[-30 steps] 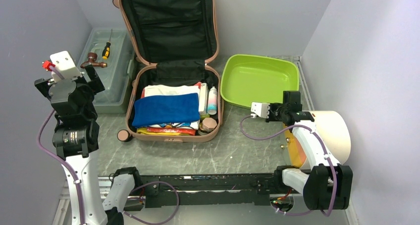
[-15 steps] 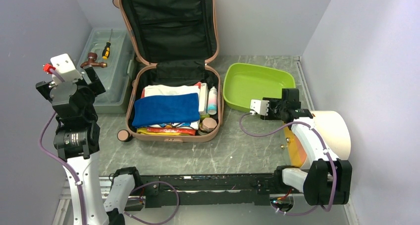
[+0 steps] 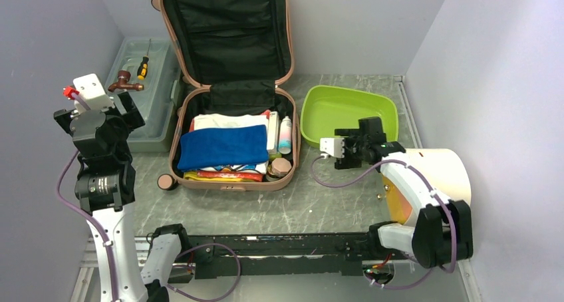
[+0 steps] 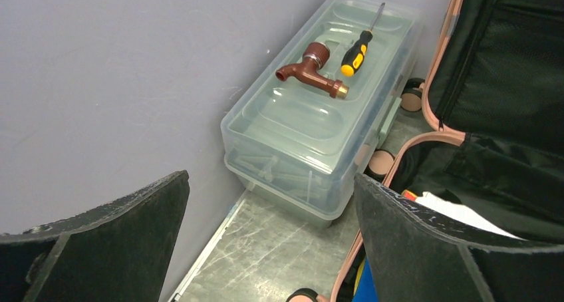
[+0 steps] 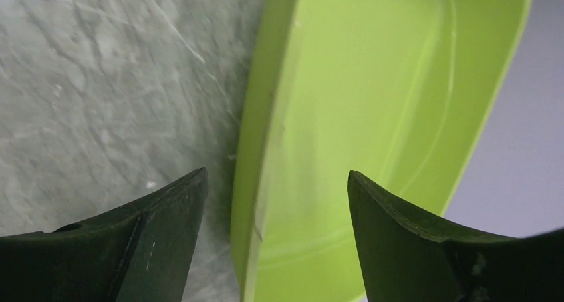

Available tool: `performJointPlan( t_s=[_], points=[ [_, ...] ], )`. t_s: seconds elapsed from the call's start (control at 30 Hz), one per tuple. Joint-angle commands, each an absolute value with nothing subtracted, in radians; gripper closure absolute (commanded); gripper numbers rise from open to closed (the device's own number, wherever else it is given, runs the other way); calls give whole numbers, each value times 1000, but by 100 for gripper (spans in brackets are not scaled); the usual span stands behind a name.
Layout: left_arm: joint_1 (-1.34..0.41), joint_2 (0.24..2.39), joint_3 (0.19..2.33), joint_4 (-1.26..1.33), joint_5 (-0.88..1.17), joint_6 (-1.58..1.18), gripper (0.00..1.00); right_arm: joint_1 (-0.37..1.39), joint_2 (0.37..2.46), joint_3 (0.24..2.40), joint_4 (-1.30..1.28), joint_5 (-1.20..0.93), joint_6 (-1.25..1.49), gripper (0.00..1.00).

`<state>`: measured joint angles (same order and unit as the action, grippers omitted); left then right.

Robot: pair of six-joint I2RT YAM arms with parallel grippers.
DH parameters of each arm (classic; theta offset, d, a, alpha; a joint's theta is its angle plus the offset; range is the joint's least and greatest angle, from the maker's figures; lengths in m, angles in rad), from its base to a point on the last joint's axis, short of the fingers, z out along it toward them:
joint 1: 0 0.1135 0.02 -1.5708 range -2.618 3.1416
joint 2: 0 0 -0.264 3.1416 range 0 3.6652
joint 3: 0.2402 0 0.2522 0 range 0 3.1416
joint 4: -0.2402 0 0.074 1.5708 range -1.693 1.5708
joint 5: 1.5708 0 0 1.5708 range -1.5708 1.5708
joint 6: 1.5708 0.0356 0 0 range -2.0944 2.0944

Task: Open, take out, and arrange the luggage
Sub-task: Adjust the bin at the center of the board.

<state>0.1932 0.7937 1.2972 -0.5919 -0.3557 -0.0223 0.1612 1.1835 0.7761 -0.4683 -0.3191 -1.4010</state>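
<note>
The luggage (image 3: 229, 185), a salmon-pink suitcase, lies open in the middle of the table. Its black-lined lid (image 4: 505, 62) stands against the back wall. The base holds a folded blue cloth (image 3: 223, 147), white and coloured clothes, bottles (image 3: 284, 134) and a round jar (image 3: 281, 165). My left gripper (image 3: 126, 106) hangs high at the left, wide open and empty (image 4: 269, 177), by the wall in front of the toolbox. My right gripper (image 3: 359, 132) is open at the lime tray's near edge, the rim passing between its jaws (image 5: 277, 174) without touching.
The lime green tray (image 3: 312, 116), seen close (image 5: 372, 102), lies flat right of the suitcase. A translucent toolbox (image 3: 149, 126) stands at the left wall (image 4: 299, 136), with a brown tap (image 4: 311, 72) and a screwdriver (image 4: 356, 49) on its lid. A white roll (image 3: 449, 172) lies by the right arm.
My right gripper has opened and let go of the green tray, which has settled flat from a tilted pose. That arm has shifted left. The left arm has barely moved.
</note>
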Motion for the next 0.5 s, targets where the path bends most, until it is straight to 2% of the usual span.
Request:
performJointPlan(
  t_s=[0.0,0.13,0.23,0.3,0.37,0.47],
  points=[
    [202,773,1264,-562,-303,-17,1,248,1285,819,-437,-208,-1350,22],
    [202,736,1226,-613,-272,110,1,286,1381,850,-414,-88,-1296,27],
    [201,666,1149,-686,-175,220,0,292,1426,877,-448,-66,-1280,37],
    [202,611,1092,-797,1,319,1,293,1448,890,-478,-63,-1280,45],
    [201,567,1041,-956,268,440,0,292,1464,895,-500,-63,-1280,52],
    [202,520,997,-1127,513,623,1,292,1470,901,-517,-75,-1276,56]
  ],
)
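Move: The green bin's middle lies about 9 cm ahead of the right hand, 5 cm to its right and 9 cm below; its near rim is almost under the fingers. From that hand the open suitcase's packed half sits some 27 cm left and 2 cm ahead, the spray bottle in it 12 cm left and 3 cm ahead. From the raised left hand the bin is roughly 60 cm right, 17 cm ahead and 38 cm lower. Right hand sinks about 6 cm, fingers narrowing astride the bin's near rim; left hand drops 12 cm, swinging right. ##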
